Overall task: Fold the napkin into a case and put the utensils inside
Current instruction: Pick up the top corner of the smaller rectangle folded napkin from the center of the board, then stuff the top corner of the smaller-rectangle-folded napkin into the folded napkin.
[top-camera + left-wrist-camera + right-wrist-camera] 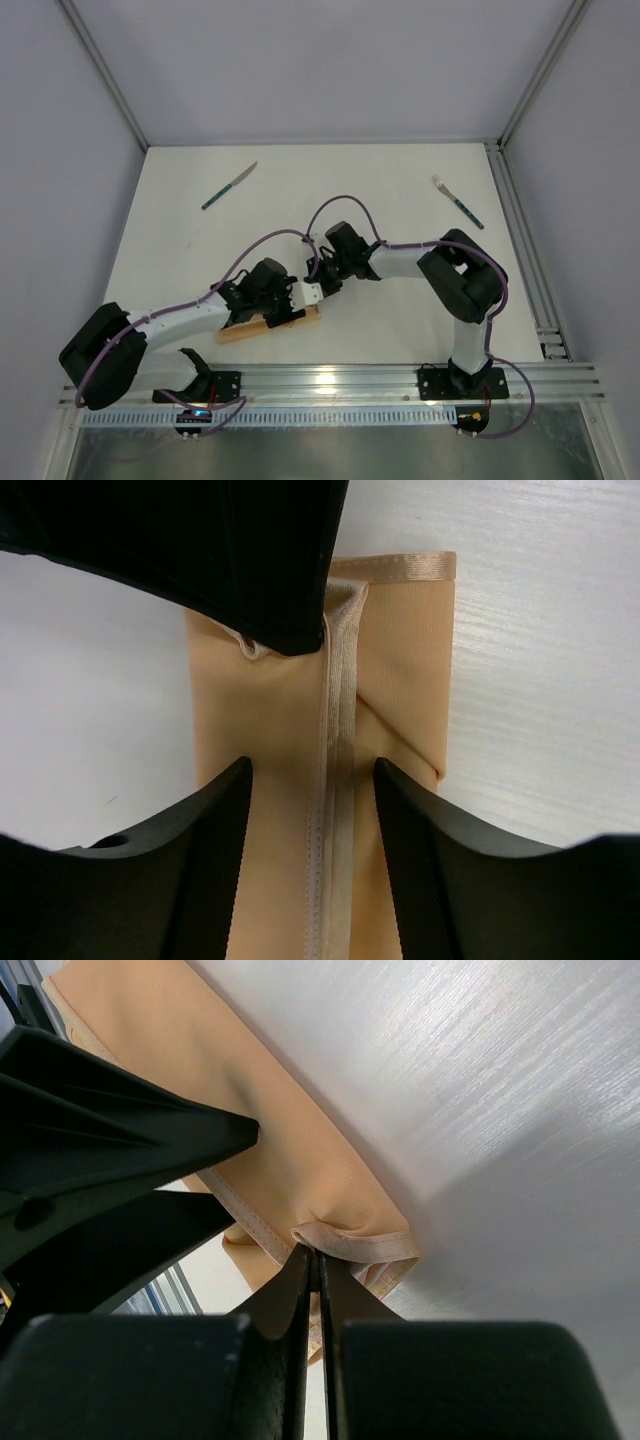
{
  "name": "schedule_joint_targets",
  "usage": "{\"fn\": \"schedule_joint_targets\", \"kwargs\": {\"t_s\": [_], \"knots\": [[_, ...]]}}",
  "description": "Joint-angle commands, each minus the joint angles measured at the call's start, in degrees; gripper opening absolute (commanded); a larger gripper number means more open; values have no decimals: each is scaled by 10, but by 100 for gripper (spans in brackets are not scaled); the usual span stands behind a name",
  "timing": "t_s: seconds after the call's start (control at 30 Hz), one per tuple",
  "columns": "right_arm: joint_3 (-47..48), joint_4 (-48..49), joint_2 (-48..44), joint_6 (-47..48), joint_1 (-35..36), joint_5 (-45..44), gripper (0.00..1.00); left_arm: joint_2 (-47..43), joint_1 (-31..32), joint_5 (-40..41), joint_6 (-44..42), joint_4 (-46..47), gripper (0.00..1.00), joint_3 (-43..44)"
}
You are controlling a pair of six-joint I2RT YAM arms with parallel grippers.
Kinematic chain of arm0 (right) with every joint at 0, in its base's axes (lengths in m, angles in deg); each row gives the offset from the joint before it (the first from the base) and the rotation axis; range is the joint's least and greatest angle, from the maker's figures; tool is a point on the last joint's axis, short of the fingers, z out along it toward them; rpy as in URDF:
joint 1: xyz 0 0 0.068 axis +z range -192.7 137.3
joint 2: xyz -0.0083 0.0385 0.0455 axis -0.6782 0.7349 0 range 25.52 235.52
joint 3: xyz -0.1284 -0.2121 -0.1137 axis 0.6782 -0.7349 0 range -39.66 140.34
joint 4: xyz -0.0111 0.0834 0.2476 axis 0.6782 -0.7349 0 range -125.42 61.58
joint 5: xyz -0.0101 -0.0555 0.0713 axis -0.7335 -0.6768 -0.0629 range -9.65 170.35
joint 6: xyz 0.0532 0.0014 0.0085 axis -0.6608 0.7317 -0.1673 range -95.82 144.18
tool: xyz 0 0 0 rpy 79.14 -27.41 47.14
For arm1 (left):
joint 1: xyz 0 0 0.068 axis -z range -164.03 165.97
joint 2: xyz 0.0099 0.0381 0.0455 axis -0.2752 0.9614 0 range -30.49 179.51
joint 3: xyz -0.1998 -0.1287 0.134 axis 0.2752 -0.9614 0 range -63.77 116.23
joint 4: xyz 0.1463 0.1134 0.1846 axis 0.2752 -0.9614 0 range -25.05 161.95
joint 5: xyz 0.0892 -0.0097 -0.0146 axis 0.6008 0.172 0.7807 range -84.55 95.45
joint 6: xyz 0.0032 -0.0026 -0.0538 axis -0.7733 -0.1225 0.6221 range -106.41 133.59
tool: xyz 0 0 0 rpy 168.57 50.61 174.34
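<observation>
The peach-orange napkin (245, 332) lies folded into a narrow flat case near the table's front edge. In the left wrist view the napkin (410, 650) shows a stitched hem running lengthwise down its middle. My left gripper (312, 810) hovers over it, open, one finger on each side of that hem. My right gripper (315, 1258) is shut on the folded hem at the end of the napkin (260, 1090), lifting that edge slightly. The knife (229, 186) lies at the back left and the fork (457, 201) at the back right, both with green handles.
Both grippers crowd together over the strip's right end (305, 298). An aluminium rail (340, 380) runs along the near edge and another (520, 240) along the right side. Grey walls enclose the white table (350, 180).
</observation>
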Motion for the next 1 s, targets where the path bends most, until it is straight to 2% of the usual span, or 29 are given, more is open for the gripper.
{"fn": "schedule_joint_targets", "kwargs": {"t_s": [0.0,0.13,0.17,0.23,0.27,0.33,0.37,0.4,0.43,0.57,0.7,0.97], "knots": [[9,4,10,-2,0,-1,4,10,4,-2,-14,27,50,3],[5,5,8,-4,0,-2,4,16,10,2,-21,19,38,-1],[5,5,3,-5,-2,-1,4,15,10,4,-22,21,31,-1],[7,2,-3,-8,-4,2,15,12,13,8,-27,21,24,-2],[9,-5,-14,-7,-6,2,18,13,13,11,-29,20,16,-3],[16,-13,-34,2,-12,2,27,14,14,26,-36,17,9,-4],[19,-30,-47,6,-14,0,30,14,14,33,-36,16,2,-8],[21,-42,-73,9,-17,-2,33,12,13,37,-37,17,0,-10],[23,-48,-86,18,-18,-4,36,11,13,41,-36,18,0,-11],[11,-74,-132,22,-19,-21,40,1,13,55,-17,21,0,-13],[-57,-55,-163,0,-20,-53,42,-8,13,48,8,28,0,-12],[-96,32,-113,-53,-22,-34,44,-17,13,42,29,31,0,-10]]}}
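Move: My left fingers stand open astride the hemmed edges down the middle of the folded napkin, less than 1 cm below their point. The corner that my right fingers already pinch is about 3 cm ahead and 5 cm to the right of my left hand; the napkin's right end lies about 2 cm ahead and 6 cm right of it. From my right hand, the edges under my left are roughly 3 cm back and 5 cm left, and the near end corner 3 cm back, 2 cm right. I shut my left fingers on the napkin's middle edges, keeping that hand low and almost in place. As they close, my right fingers open and let go of the corner; I lift that hand nearly 7 cm, then carry it about 4 cm to the right and a little back, lowering it again just off the napkin's end, fingers staying open. ##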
